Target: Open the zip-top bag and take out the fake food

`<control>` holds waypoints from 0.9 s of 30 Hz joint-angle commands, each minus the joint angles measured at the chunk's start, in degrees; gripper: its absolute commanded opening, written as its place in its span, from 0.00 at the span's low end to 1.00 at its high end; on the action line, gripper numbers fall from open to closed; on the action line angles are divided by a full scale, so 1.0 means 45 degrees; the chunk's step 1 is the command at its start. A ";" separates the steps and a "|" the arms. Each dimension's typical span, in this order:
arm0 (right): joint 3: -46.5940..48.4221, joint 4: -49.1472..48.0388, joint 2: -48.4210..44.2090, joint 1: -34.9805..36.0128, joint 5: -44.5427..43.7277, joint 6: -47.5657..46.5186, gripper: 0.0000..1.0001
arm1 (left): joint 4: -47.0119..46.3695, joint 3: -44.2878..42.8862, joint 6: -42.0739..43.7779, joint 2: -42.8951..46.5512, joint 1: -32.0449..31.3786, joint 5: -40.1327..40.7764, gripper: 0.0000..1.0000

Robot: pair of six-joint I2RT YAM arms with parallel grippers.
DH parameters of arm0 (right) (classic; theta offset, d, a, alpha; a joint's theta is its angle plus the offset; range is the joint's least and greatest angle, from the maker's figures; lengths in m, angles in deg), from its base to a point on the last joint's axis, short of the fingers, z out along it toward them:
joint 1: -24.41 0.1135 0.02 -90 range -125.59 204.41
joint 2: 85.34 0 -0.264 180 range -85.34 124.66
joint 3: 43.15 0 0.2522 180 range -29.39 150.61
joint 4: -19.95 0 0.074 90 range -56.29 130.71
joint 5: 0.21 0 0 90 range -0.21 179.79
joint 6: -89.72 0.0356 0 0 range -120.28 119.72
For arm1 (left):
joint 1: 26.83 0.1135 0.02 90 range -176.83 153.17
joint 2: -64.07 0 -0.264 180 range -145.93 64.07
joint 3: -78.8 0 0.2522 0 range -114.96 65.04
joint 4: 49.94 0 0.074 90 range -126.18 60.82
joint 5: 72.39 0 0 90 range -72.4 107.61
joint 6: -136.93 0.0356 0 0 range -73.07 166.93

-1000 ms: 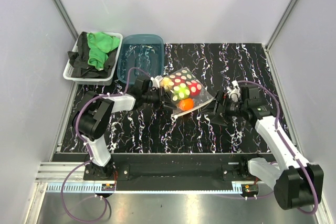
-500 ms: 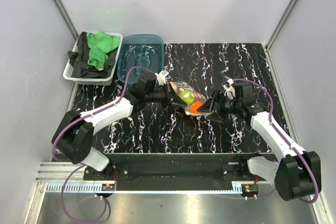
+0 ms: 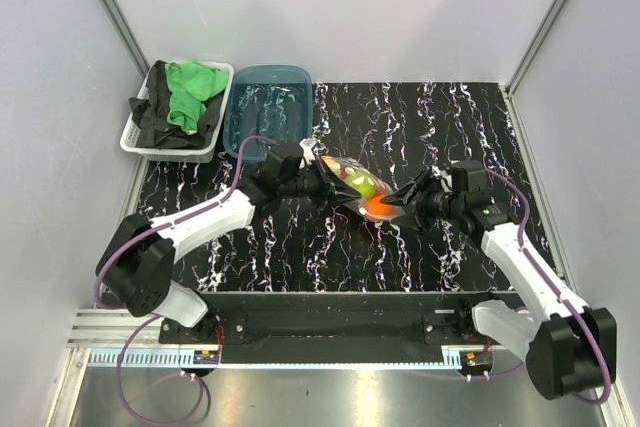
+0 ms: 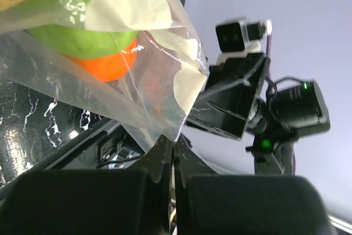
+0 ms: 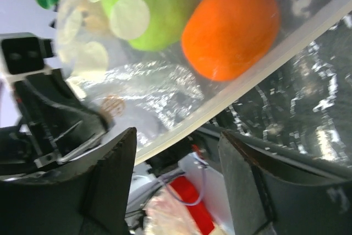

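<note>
The zip-top bag, clear with white dots, hangs above the table between the two arms, with the fake food inside. An orange fruit sits at its low right end and a lime green one beside it. My left gripper is shut on the bag's left edge; the left wrist view shows its jaws pinched on a corner of the bag. My right gripper is open at the bag's right end. In the right wrist view the bag's white zip strip crosses just above its spread fingers, below the orange fruit.
A teal tub stands at the back, just behind the left gripper. A white basket with green and black cloths sits at the back left. Grey walls close the cell on three sides. The tabletop is black marble pattern.
The left gripper has lifted the bag off the table and turned it edge-on, so the fruits slid to the right end. The right gripper has begun to close beside the bag.
</note>
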 commanded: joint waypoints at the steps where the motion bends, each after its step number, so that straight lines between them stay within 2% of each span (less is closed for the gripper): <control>1: 0.0028 0.0180 -0.0489 0.0100 -0.0325 0.2500 0.66 | -0.0734 0.0007 -0.1120 0.0868 -0.0288 0.1231 0.00; 3: 0.0067 0.0180 -0.0372 0.0100 -0.0014 0.3125 0.66 | -0.0754 0.0046 -0.1297 0.0967 -0.0405 0.1467 0.00; 7: -0.0069 0.0102 -0.0489 0.0236 0.0222 0.4277 0.58 | -0.1647 0.0299 -0.1824 0.0968 -0.0639 0.1975 0.00; 16: -0.0460 0.0082 -0.0587 0.0373 0.0516 0.4671 0.52 | -0.2744 0.0398 -0.2411 0.0616 -0.1440 0.2483 0.00; 19: -0.0421 0.0063 -0.0587 0.0373 0.0204 0.4631 0.37 | -0.3311 0.0670 -0.2528 0.0616 -0.1636 0.2484 0.00; 20: -0.0402 0.0005 -0.0452 0.0373 0.0126 0.4612 0.24 | -0.3332 0.0845 -0.2490 0.0693 -0.1675 0.2503 0.00; 23: 0.0182 0.0043 0.0114 0.0354 0.0455 0.3892 0.00 | -0.2963 0.1430 -0.1847 0.1375 -0.1675 0.2600 0.00; 26: 0.1334 0.1208 0.0818 0.0335 0.0438 0.2448 0.00 | -0.0722 0.1473 0.0181 0.2469 -0.1519 0.3029 0.04; 27: 0.1917 0.1486 0.0974 0.0354 0.0418 0.1767 0.00 | 0.0639 0.1337 0.1366 0.3013 -0.1461 0.3204 0.05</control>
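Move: The bag's white-strip edge lies almost between the open right fingers, about 1 cm ahead and 1 cm left, roughly level. The orange is some 2 cm ahead of that hand, 3 cm left and 5 cm below; the green fruit about 6 cm ahead, 6 cm left and 6 cm below. From the left hand, still pinching the bag's raised corner, the edge to be gripped is about 2 cm back, 7 cm right and 4 cm lower. The bag's white-strip edge is taken by the right fingers, which close from well open to shut and pinch it while that hand tips down some 15 degrees and edges about 1 cm left. The left hand keeps its pinch on the raised corner, rising and shifting right roughly 2.5 cm each, then sinking and easing left again while it draws back about 2.5 cm. ##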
